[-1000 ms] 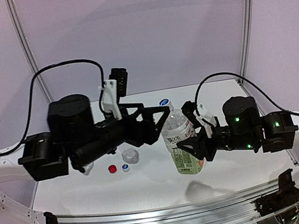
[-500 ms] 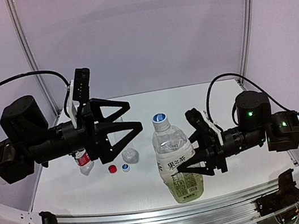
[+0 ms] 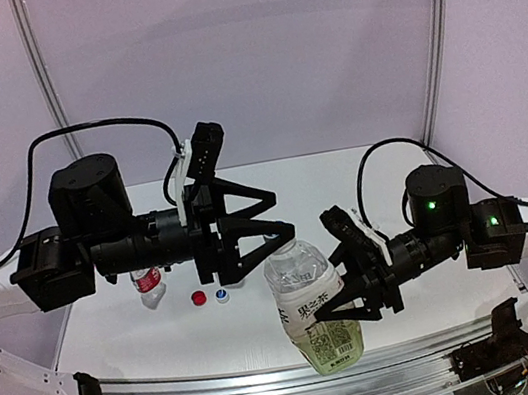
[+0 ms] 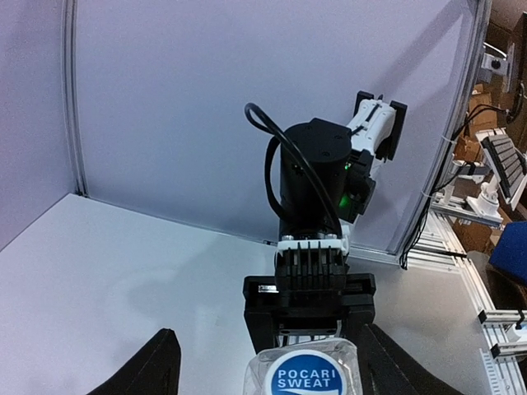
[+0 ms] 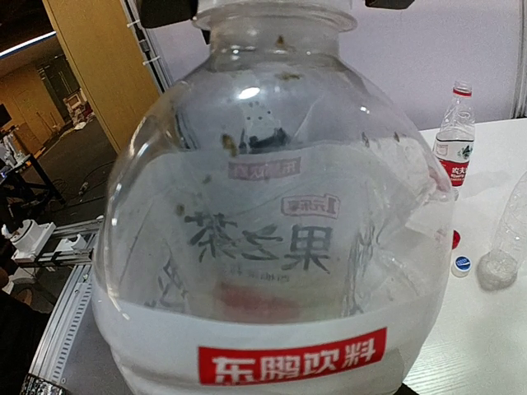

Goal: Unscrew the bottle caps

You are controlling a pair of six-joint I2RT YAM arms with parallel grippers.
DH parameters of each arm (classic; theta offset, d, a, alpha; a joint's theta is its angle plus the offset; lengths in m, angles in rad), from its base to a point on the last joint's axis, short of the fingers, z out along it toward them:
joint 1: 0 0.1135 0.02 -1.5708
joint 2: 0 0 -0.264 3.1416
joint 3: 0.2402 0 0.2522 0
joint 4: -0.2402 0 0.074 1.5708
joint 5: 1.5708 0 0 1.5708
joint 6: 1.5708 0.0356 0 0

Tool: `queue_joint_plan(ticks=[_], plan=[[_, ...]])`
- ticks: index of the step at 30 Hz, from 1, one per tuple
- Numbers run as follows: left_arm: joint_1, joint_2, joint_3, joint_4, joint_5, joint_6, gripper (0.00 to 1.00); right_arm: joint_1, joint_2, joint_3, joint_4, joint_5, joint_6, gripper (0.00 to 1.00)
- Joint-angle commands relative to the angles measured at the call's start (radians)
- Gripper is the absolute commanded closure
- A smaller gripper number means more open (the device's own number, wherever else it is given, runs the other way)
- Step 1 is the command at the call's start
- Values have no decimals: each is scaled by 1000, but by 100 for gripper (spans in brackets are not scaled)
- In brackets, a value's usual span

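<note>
My right gripper (image 3: 352,289) is shut on the large white-and-green-labelled bottle (image 3: 316,315) and holds it above the table, its neck tilted towards the left arm. That bottle (image 5: 272,247) fills the right wrist view and hides the right fingers. Its white-and-blue cap (image 4: 303,378) is still on it. My left gripper (image 3: 279,227) is open, one finger on each side of this cap (image 4: 160,366), not touching it. On the table lie a red cap (image 3: 198,297) and a white-and-blue cap (image 3: 222,295). The small red-labelled bottle (image 3: 146,281) stands beside them. The slim ribbed bottle (image 5: 506,239) shows in the right wrist view.
White table top (image 3: 265,324) with a metal rail along its near edge (image 3: 294,375). Pale walls and upright posts (image 3: 433,27) close off the back. The left arm's black cable (image 3: 100,128) loops above its wrist.
My left gripper swung right, up to the bottle's neck, and its jaws narrowed. The right gripper tipped the bottle's top leftward towards it and lowered it.
</note>
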Motion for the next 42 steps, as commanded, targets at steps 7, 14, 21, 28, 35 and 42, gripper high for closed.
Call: queue_joint_plan(ticks=[7,14,21,28,35,42], plan=[[4,19,25,-28,31,11,52,-5,8,11,12,-18,-3,89],[4,37,32,-27,41,2,83,-5,3,8,13,-11,-3,89],[-1,55,33,-12,-49,-63,83,-5,-20,0,13,55,-2,89],[-38,85,49,23,-347,-179,83,-4,-19,12,-43,342,4,89],[-50,111,65,70,-500,-235,82,-5,3,22,-74,474,2,90],[-49,56,58,84,-547,-225,82,-5,19,32,-92,531,0,90]])
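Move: The blue cap on the bottle's neck sits almost between my left fingers, about 2 cm back of their middle and 1 cm lower. From my right hand, which already holds the bottle, the cap is some 11 cm up, 4 cm to the left and 2 cm ahead. Far below my left hand, roughly 38 cm down, a loose blue cap lies some 16 cm ahead and 14 cm left, a red cap 5 cm farther left. My left fingers close on the cap from both sides and pinch it while my right hand keeps its grip on the bottle. Then both hands swing forward together about 7 cm, my left turning some 25 degrees counter-clockwise and my right as much clockwise, bottle and all, sinking a little, to twist the cap against the neck. ##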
